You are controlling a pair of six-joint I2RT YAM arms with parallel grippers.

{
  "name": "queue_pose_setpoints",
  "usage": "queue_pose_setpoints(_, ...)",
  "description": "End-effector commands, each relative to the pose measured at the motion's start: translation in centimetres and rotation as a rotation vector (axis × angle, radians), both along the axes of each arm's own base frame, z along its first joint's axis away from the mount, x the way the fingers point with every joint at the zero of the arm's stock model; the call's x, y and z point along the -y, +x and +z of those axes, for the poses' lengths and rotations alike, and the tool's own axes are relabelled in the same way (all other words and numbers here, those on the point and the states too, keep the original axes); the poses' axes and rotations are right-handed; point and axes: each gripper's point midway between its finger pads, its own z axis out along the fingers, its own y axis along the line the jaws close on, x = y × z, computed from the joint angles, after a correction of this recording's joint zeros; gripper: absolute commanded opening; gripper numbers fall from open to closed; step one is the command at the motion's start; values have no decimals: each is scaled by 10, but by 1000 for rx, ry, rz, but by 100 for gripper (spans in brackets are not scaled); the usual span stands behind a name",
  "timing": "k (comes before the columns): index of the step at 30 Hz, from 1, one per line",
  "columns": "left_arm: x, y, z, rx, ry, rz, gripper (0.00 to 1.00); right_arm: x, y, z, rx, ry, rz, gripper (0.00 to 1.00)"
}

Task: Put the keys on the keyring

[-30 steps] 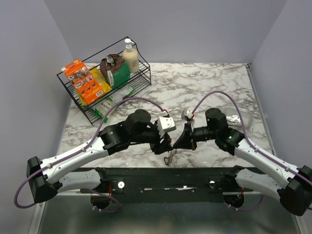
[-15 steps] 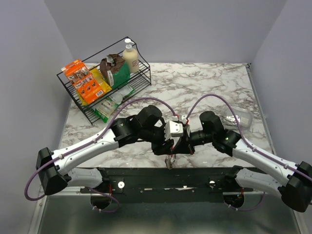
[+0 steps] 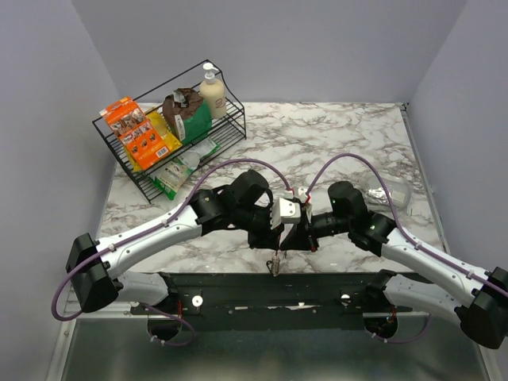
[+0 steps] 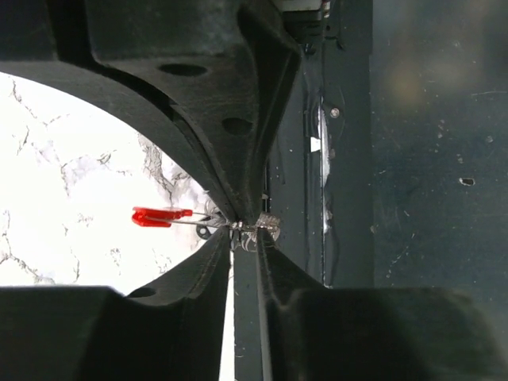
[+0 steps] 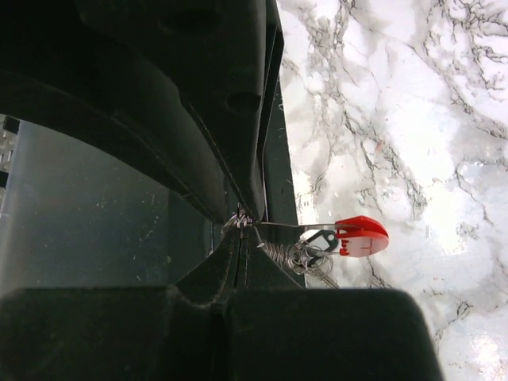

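Observation:
The keyring (image 5: 361,236) is a red clip on a thin wire with a silvery ribbed chain (image 5: 274,252). My right gripper (image 5: 242,226) is shut on the wire's end. A dark oval key (image 5: 321,238) with a pale centre hangs with several metal rings beside the clip. My left gripper (image 4: 244,232) meets the right one tip to tip. Its fingers stand a narrow slit apart, pressed on the silvery chain (image 4: 266,222), with the red clip (image 4: 159,216) off to the left. In the top view both grippers (image 3: 287,236) join near the table's front edge, and the keyring (image 3: 274,262) dangles below them.
A black wire rack (image 3: 151,171) with boxes, packets and a soap bottle stands at the back left. A clear plastic container (image 3: 389,194) lies behind the right arm. The black base rail (image 3: 238,290) runs under the dangling keyring.
My left arm has turned and sunk a little, its tips still by the right gripper, and its jaws have narrowed onto the keyring's chain. The right gripper has stayed shut and shifted slightly toward the front.

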Motion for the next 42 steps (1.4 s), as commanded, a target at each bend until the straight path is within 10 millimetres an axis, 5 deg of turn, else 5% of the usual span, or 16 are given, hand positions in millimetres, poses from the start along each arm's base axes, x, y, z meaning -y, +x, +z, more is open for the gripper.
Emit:
queue_pose_setpoints(1,5,-3,8,-21,-30,-36,22,-3,1,12,44,32,7,0)
queue_pose_setpoints(5,7,-2,5,-27,-21,-44,0,-3,1,12,47,34,6,0)
queue_pose_setpoints(16,9,-1,8,-19,-39,-50,0,-1,5,12,60,30,-24,1)
queue_pose_setpoints(19,10,2,9,-2,-66,-23,0,0,7,12,75,35,-47,11)
queue_pose_setpoints(29,6,17,31,113,-217,118,0,11,13,41,158,137,-166,75)
queue_pose_setpoints(42,-7,21,55,202,-379,216,0,25,32,88,174,242,-385,84)
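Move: The keyring is pinched in the right hand's shut fingertips, at its hand point, over the table's near edge. The left hand's nearly shut fingers stand at it from the other side, with the ring within about 1 cm to their right. From the left hand, the keyring's red grip sticks out roughly 5 cm ahead and 3 cm lower, and its wire coil hangs straight below by about 5 cm. The left fingertips close fully and pinch the keyring beside the right hand's grip. With both hands almost still, the right fingers then open wide, let go and rise about 6 cm, drifting slightly forward and to the right, away from the ring. As they leave, the left hand keeps its hold and lifts about 3.5 cm, its wrist rolling some 15 degrees. ##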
